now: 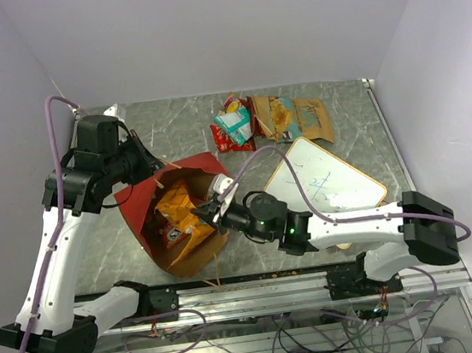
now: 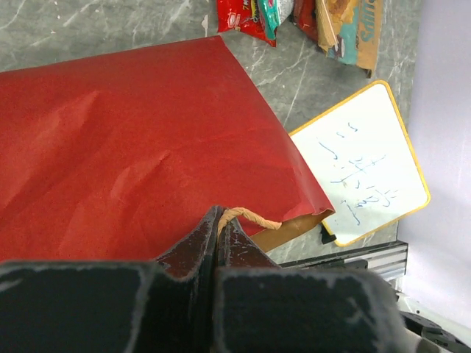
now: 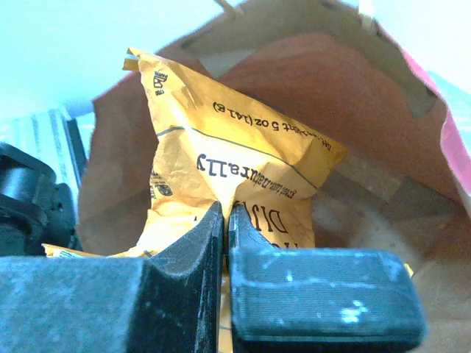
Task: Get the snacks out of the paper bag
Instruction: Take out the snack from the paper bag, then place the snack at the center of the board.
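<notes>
The red paper bag stands upright on the table, its brown mouth turned up. My left gripper is shut on the bag's string handle at its upper edge. Inside the mouth, my right gripper is shut on a crinkled orange-yellow snack packet, also seen as the orange packet in the top view. A red packet lies beneath it in the bag. Several snacks lie in a pile at the far middle of the table, red, teal and orange.
A white whiteboard with a yellow rim lies flat right of the bag, partly under my right arm. Brown-orange chip bags lie beside the snack pile. The table's metal front rail runs along the near edge.
</notes>
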`<state>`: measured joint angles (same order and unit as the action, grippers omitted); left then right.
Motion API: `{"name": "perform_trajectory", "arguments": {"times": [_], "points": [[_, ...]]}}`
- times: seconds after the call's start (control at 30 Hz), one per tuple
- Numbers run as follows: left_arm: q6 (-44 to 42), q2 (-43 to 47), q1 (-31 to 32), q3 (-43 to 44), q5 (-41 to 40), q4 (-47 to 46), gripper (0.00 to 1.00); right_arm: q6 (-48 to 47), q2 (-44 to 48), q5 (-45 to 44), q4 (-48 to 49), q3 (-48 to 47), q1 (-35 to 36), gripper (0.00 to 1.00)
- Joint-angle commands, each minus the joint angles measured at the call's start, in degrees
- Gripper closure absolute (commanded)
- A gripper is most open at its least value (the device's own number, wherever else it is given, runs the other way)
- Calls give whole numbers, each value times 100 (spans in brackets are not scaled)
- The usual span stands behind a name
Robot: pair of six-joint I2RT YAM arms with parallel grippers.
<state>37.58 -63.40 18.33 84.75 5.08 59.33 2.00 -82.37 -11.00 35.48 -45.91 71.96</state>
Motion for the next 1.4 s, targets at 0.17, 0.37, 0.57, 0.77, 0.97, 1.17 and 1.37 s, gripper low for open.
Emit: {"name": "perform_trajectory", "arguments": {"times": [0.17, 0.37, 0.57, 0.77, 0.97, 1.17, 1.37], "points": [[267, -85, -24, -209, -83, -212, 93, 275, 1022, 350, -478, -386, -11, 100], [307, -15, -40, -432, 19, -226, 93, -260, 1473, 174, -1571, -1200, -16, 100], [169, 37, -49, -448, -106, -76, 93, -1397, 1680, -629, -2206, -2057, -16, 100], [-30, -61, -57, -174, -236, 11, 93, -2641, 1592, -1876, -1525, -2266, -18, 100], [-239, -183, -57, 110, -298, 66, 93, -2858, 1027, -2631, -1537, -2727, -925, 100], [-581, -386, -57, 440, -433, 111, 93, -2458, 544, -2303, -1692, -2800, -2465, 100], [-964, -628, -57, 911, -658, 152, 93, -2010, -313, -2274, -2375, -3275, -3509, 100]]}}
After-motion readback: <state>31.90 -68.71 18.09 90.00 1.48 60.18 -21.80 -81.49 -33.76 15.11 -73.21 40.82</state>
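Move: The right hand already grips the yellow snack at the paper bag's mouth. The pile of snacks already taken out, middle to middle, lies about 28 cm ahead of that hand, 23 cm to its right and 21 cm below. The paper bag's middle is some 8 cm to its left and 10 cm below, and the whiteboard about 6 cm ahead and 38 cm to its right. From the left hand, the pile is roughly 20 cm ahead, 29 cm right and 29 cm below. Straight up first, by some 20 cm, the right hand lifts the pinched snack out of the paper bag, then swings forward and right, roughly 20 cm each way, towards the snack pile, turning about 50 degrees clockwise and sinking a little at the end, fingers still shut. The left hand keeps its grip on the bag's handle, dips about 3 cm, comes back up and edges forward. ##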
